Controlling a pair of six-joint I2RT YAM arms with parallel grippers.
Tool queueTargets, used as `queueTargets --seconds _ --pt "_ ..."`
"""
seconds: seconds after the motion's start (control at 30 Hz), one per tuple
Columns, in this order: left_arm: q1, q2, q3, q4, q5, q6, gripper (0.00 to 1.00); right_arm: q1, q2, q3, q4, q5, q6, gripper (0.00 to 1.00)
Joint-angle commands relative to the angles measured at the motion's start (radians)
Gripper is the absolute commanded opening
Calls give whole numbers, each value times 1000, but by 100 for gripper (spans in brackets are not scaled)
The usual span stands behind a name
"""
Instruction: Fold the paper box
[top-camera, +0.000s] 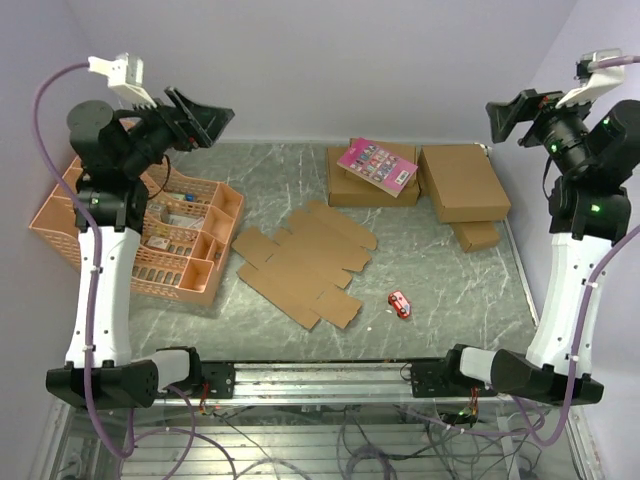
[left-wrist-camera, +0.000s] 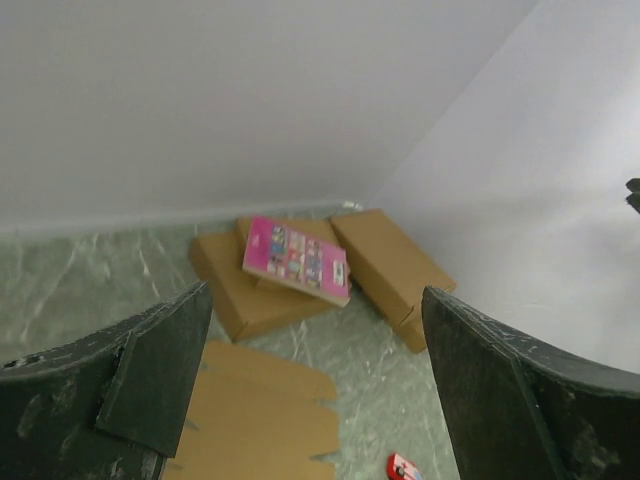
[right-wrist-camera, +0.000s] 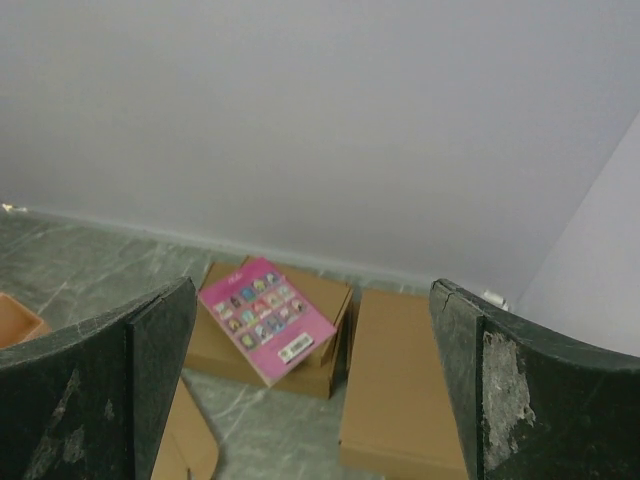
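The paper box (top-camera: 305, 262) lies flat and unfolded in the middle of the table, a brown die-cut sheet with creases and many flaps. Its edge shows low in the left wrist view (left-wrist-camera: 260, 420) and at the bottom left of the right wrist view (right-wrist-camera: 185, 445). My left gripper (top-camera: 205, 118) hangs high over the back left, open and empty, its dark fingers wide apart (left-wrist-camera: 315, 295). My right gripper (top-camera: 508, 115) is raised at the back right, also open and empty (right-wrist-camera: 312, 287). Neither touches the cardboard.
A pink booklet (top-camera: 377, 165) rests on a larger brown box (top-camera: 345, 188) at the back. Beside it are a second wide brown box (top-camera: 463, 182) and a small brown box (top-camera: 477, 235). A red toy car (top-camera: 400, 303) lies right of the sheet. A peach basket (top-camera: 232, 235) stands at the left.
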Motion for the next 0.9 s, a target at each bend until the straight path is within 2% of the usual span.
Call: queueTargets --seconds 0.0,0.23,0.4,0.53,0.63,0.73,0.87 --pt "0 -55 -123 -40 -20 53 96 18 -14 -76 -41 78 28 99" --pt "-1 -171 -381 -75 1 102 95 39 -93 -282 -40 117 36 99" --pt "-12 -296 -581 -12 45 67 95 51 -180 -459 -15 16 -16 99" --pt "-99 -426 -726 59 24 15 95 58 -246 -601 17 -86 -24 100" --pt "-203 -522 -825 123 -21 -48 95 60 -279 -718 52 -210 -22 100" --pt "-324 -597 -918 202 -61 -127 95 60 -326 -885 191 -376 46 100" --pt "-457 -639 -1035 332 -117 -219 94 61 -367 -1091 410 -483 206 100"
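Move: The flat, unfolded paper box lies about 50 cm below the left hand, its middle some 8 cm back and 13 cm to the right. From the right hand that middle is about 8 cm back, 30 cm left and 53 cm down. The toy car lies roughly 18 cm back and 8 cm left of the right hand. The pink book on its boxes is some 13 cm ahead and 14 cm left of the right hand, both far below. Down towards the flat paper box come both empty hands, fingers staying wide open. The left sinks about 21 cm, at first nearly straight, then draws back 15 cm and right 8 cm, tipping down and turning clockwise. The right drops some 26 cm, later swinging left and slightly back while its fingers tip down and turn counter-clockwise. ##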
